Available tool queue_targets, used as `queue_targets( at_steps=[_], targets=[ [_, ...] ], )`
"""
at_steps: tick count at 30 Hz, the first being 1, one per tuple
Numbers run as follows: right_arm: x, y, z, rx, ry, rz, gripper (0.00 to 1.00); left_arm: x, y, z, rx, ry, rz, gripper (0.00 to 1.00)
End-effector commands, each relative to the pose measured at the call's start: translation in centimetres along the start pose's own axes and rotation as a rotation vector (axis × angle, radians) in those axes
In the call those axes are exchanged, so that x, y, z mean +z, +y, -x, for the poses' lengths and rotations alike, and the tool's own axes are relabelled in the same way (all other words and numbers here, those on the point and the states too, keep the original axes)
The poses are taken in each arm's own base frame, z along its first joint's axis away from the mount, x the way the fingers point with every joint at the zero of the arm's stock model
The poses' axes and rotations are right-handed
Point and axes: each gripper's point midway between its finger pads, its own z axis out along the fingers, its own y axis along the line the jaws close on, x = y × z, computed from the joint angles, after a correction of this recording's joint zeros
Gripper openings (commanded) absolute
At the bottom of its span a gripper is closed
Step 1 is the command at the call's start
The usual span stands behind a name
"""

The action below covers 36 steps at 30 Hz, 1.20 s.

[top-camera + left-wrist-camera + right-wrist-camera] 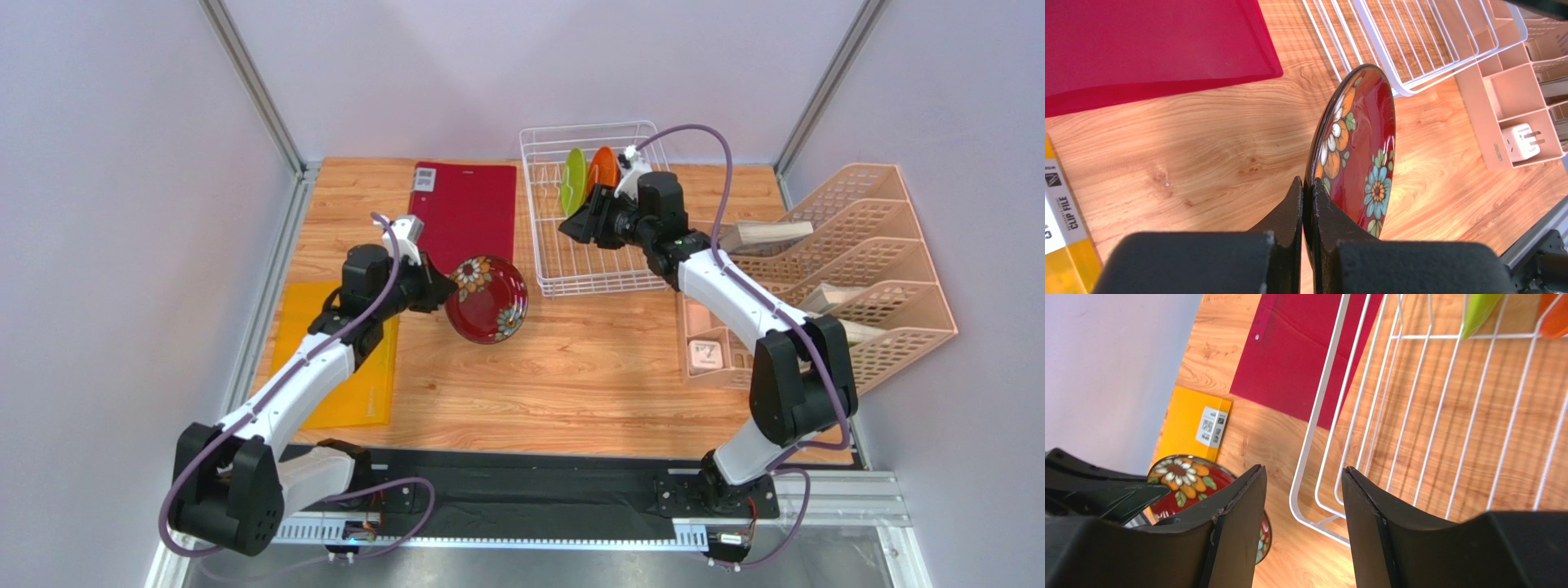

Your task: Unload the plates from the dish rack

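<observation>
My left gripper (449, 289) (1308, 184) is shut on the rim of the dark red flowered plate (488, 299) (1358, 147), held tilted, face up, above the wooden table, left of the dish rack. That plate also shows in the right wrist view (1183, 478). The white wire dish rack (546, 196) (1413, 43) (1389, 404) stands at the back centre. A lime green plate (573, 179) (1479, 312) and an orange plate (601, 168) (1554, 318) stand upright in it. My right gripper (572, 228) (1303, 478) is open over the rack's left side, with nothing between its fingers.
A red folder (464, 208) (1149, 49) lies left of the rack. A yellow clip file (321, 355) (1060, 233) lies near the left edge. Peach lattice file trays (859, 263) (1517, 104) stand at the right, with a white plug adapter (1525, 141) in one compartment.
</observation>
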Motion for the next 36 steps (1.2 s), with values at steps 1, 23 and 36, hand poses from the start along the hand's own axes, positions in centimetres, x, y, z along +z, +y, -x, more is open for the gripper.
queue_targets(
  at_steps=[1,23,36],
  targets=[
    [-0.5,0.2,4.1,-0.043,-0.085,-0.023,0.54,-1.4,-0.9,2.3,0.024,-0.073,0.000,0.00],
    [5.9,-8.4,9.6,-0.098,-0.050,-0.268,0.54,-0.6,4.9,-6.0,-0.036,0.014,0.176,0.00],
    [10.2,-12.1,11.5,-0.200,-0.031,-0.440,0.53,0.0,7.1,-9.1,-0.079,0.080,0.254,0.00]
  ],
)
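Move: The red plate is already pinched in the left hand. Its spot on the bare table lies some 16 cm below that hand and about 3 cm to its right, level with it; the yellow file's middle is some 21 cm left and 5 cm back, the red folder's about 27 cm ahead and 3 cm right. From the right hand, the green plate stands in the rack roughly 20 cm ahead, 3 cm right and 10 cm below, with the orange plate 6 cm and the grey plate 12 cm to its right. Still pinching the red plate by its rim, the left hand lowers it about 9 cm towards the bare table, drifting slightly left and back. Meanwhile the empty right hand reaches some 17 cm forward over the rack and a little right towards the green plate, first rising slightly, then sinking; it rolls its left side down and turns clockwise, fingers staying half open. ##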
